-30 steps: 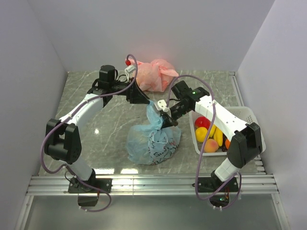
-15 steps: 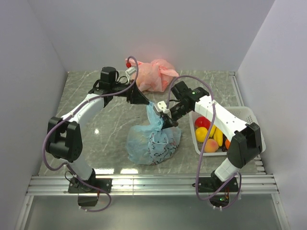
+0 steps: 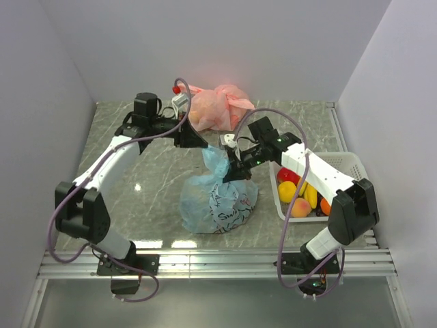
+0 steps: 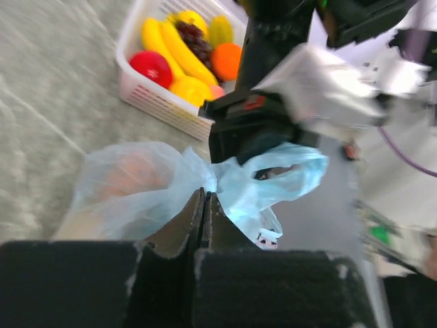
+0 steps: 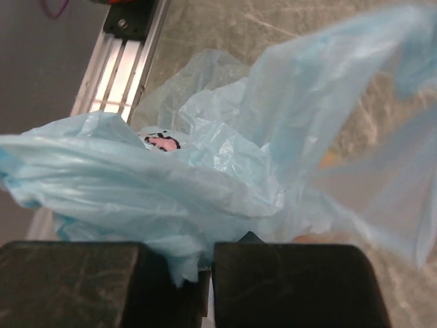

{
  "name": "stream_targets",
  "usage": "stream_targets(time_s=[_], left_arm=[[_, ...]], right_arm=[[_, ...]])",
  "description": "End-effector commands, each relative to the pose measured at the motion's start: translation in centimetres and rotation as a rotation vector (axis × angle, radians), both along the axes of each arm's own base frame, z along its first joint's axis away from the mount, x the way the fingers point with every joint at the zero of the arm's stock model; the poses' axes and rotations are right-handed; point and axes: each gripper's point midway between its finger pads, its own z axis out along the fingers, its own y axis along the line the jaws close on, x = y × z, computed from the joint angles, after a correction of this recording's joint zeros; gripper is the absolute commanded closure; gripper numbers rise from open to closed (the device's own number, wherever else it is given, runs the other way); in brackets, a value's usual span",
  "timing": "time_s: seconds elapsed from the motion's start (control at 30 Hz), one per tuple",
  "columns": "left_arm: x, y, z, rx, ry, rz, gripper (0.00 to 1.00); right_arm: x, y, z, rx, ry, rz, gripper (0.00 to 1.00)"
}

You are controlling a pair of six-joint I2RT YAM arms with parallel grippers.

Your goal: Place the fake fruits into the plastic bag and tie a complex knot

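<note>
The light-blue plastic bag (image 3: 218, 201) sits bulging mid-table, its top gathered into a twisted neck. My left gripper (image 3: 203, 143) is shut at that neck, and in the left wrist view its tips (image 4: 205, 195) pinch the blue film (image 4: 252, 188). My right gripper (image 3: 234, 171) is shut on the neck from the other side, with film bunched between its fingers (image 5: 208, 270). Orange fruit shows faintly through the bag (image 4: 130, 174). More fake fruits (image 3: 300, 195) lie in the basket: red, yellow, orange and dark purple (image 4: 181, 48).
The white basket (image 3: 341, 158) stands at the right, close beside my right arm. A knotted pink-orange bag (image 3: 218, 106) lies at the back, just behind my left gripper. Walls close in the table on three sides, and a metal rail runs along the near edge.
My left gripper has shut on the bag's neck and its arm has swung slightly left and back. The right gripper has turned a little, still holding the bag.
</note>
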Motion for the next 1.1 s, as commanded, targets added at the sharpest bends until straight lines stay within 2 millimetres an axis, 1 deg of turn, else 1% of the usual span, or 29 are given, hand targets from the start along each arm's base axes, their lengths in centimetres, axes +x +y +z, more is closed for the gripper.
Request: stream_targets(time_s=[0.0,0.03,0.07,0.1,0.13,0.17,0.2,0.23,0.27,0.3,0.33,0.37,0.4,0.43,0.47,0.5,0.53,0.57,0.6,0.67,0.7,0.73,0.8,0.83,0.9,0.93,1.0,1.03,1.07], left_arm=[[-0.1,1.0,4.5,0.03,-0.227,0.091,0.99],[0.4,1.2,4.8,0.055,-0.27,0.131,0.99],[-0.2,1.5,5.0,0.075,-0.276,0.146,1.0],[-0.3,1.6,5.0,0.092,-0.296,0.16,0.99],[-1.0,1.0,4.9,0.113,-0.317,0.154,0.99],[-0.3,1.4,4.4,0.19,-0.331,0.258,0.99],[-0.6,1.1,4.1,0.229,-0.338,0.288,0.99],[-1.9,-0.2,3.4,0.26,-0.342,0.274,1.0],[-2.2,-0.1,3.1,0.295,-0.348,0.309,0.99],[-3.2,-0.4,1.7,0.327,-0.315,0.302,0.99],[-4.5,-1.4,1.3,0.325,-0.271,0.291,0.99],[-5.1,-1.5,1.1,0.328,-0.252,0.308,0.99],[-5.8,-1.9,-0.2,0.338,-0.217,0.301,0.99],[-7.2,-2.9,-0.7,0.335,-0.184,0.278,0.99],[-8.2,-3.4,-1.0,0.337,-0.17,0.26,0.99],[-9.0,-3.8,-2.2,0.349,-0.152,0.242,1.0],[-10.5,-4.8,-2.8,0.357,-0.141,0.21,1.0],[-11.0,-5.2,-3.6,0.37,-0.14,0.211,0.99],[-11.3,-5.6,-5.4,0.404,-0.136,0.229,0.99],[-10.6,-5.5,-8.0,0.469,-0.1,0.271,1.0],[-9.7,-5.2,-9.3,0.515,-0.086,0.314,1.0],[-9.3,-5.3,-11.3,0.576,-0.05,0.325,1.0],[-8.0,-5.2,-12.7,0.63,-0.012,0.39,1.0],[-7.1,-5.1,-13.6,0.66,-0.012,0.427,1.0],[-5.9,-4.7,-13.8,0.651,-0.006,0.487,1.0],[-5.2,-4.5,-13.9,0.648,-0.016,0.516,1.0],[-3.8,-4.3,-13.5,0.627,-0.035,0.568,1.0],[-3.2,-4.2,-13.4,0.615,-0.025,0.574,1.0],[-2.7,-4.5,-12.9,0.578,-0.021,0.573,1.0]], right_arm=[[1.4,0.5,2.1,0.046,0.11,-0.206,1.0],[2.2,0.7,1.7,0.062,0.112,-0.26,1.0],[2.0,0.7,2.2,0.064,0.225,-0.342,1.0],[2.3,0.8,2.2,0.072,0.269,-0.392,1.0],[2.4,0.9,2.2,0.087,0.362,-0.454,1.0],[2.7,0.8,2.4,0.094,0.398,-0.513,1.0],[2.9,0.8,2.3,0.099,0.439,-0.551,1.0],[2.8,0.8,2.0,0.097,0.48,-0.578,1.0],[2.8,0.9,2.5,0.115,0.53,-0.612,1.0],[3.1,0.8,2.5,0.118,0.546,-0.646,1.0],[3.0,0.8,2.4,0.117,0.582,-0.671,1.0],[3.1,0.8,2.2,0.113,0.597,-0.689,1.0],[3.4,0.7,2.1,0.112,0.605,-0.715,1.0],[3.6,0.5,2.1,0.11,0.617,-0.739,1.0],[3.9,0.4,2.1,0.111,0.62,-0.761,1.0],[4.2,0.2,1.9,0.107,0.618,-0.786,1.0],[4.4,0.1,2.0,0.107,0.626,-0.805,1.0],[4.8,-0.2,2.1,0.113,0.626,-0.829,1.0],[5.0,-0.3,2.2,0.12,0.625,-0.841,1.0],[5.2,-0.6,2.7,0.139,0.624,-0.856,1.0],[5.2,-0.6,2.8,0.14,0.623,-0.855,1.0],[5.1,-0.6,3.0,0.149,0.625,-0.864,1.0],[4.8,-0.8,3.1,0.16,0.636,-0.87,1.0],[4.4,-1.0,2.9,0.166,0.644,-0.879,1.0],[3.8,-1.3,2.8,0.174,0.647,-0.887,1.0],[3.2,-1.8,2.5,0.171,0.657,-0.902,1.0],[2.5,-2.0,2.1,0.176,0.676,-0.914,1.0],[1.8,-2.1,1.7,0.173,0.703,-0.922,1.0],[1.6,-2.1,1.4,0.17,0.713,-0.931,1.0]])
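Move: The left gripper already pinches one gathered end of the plastic bag. The bag's neck, at the right gripper's tips, lies about 7 cm back, 6 cm right and 10 cm below it. The right fingers are shut on the bag just above that neck. From the left hand, the fruit-filled body sits roughly 9 cm back, 4 cm right and 22 cm down; the pink bag is some 24 cm ahead, 4 cm right, 22 cm down. Keep both grippers shut on the bag. Lift the left gripper slightly, then sweep it back about 12 cm and down beside the neck, easing right, before coming forward 5 cm below the right gripper; tip its fingers down some 35 degrees. Meanwhile roll the right wrist strongly, turning clockwise, with little travel. ##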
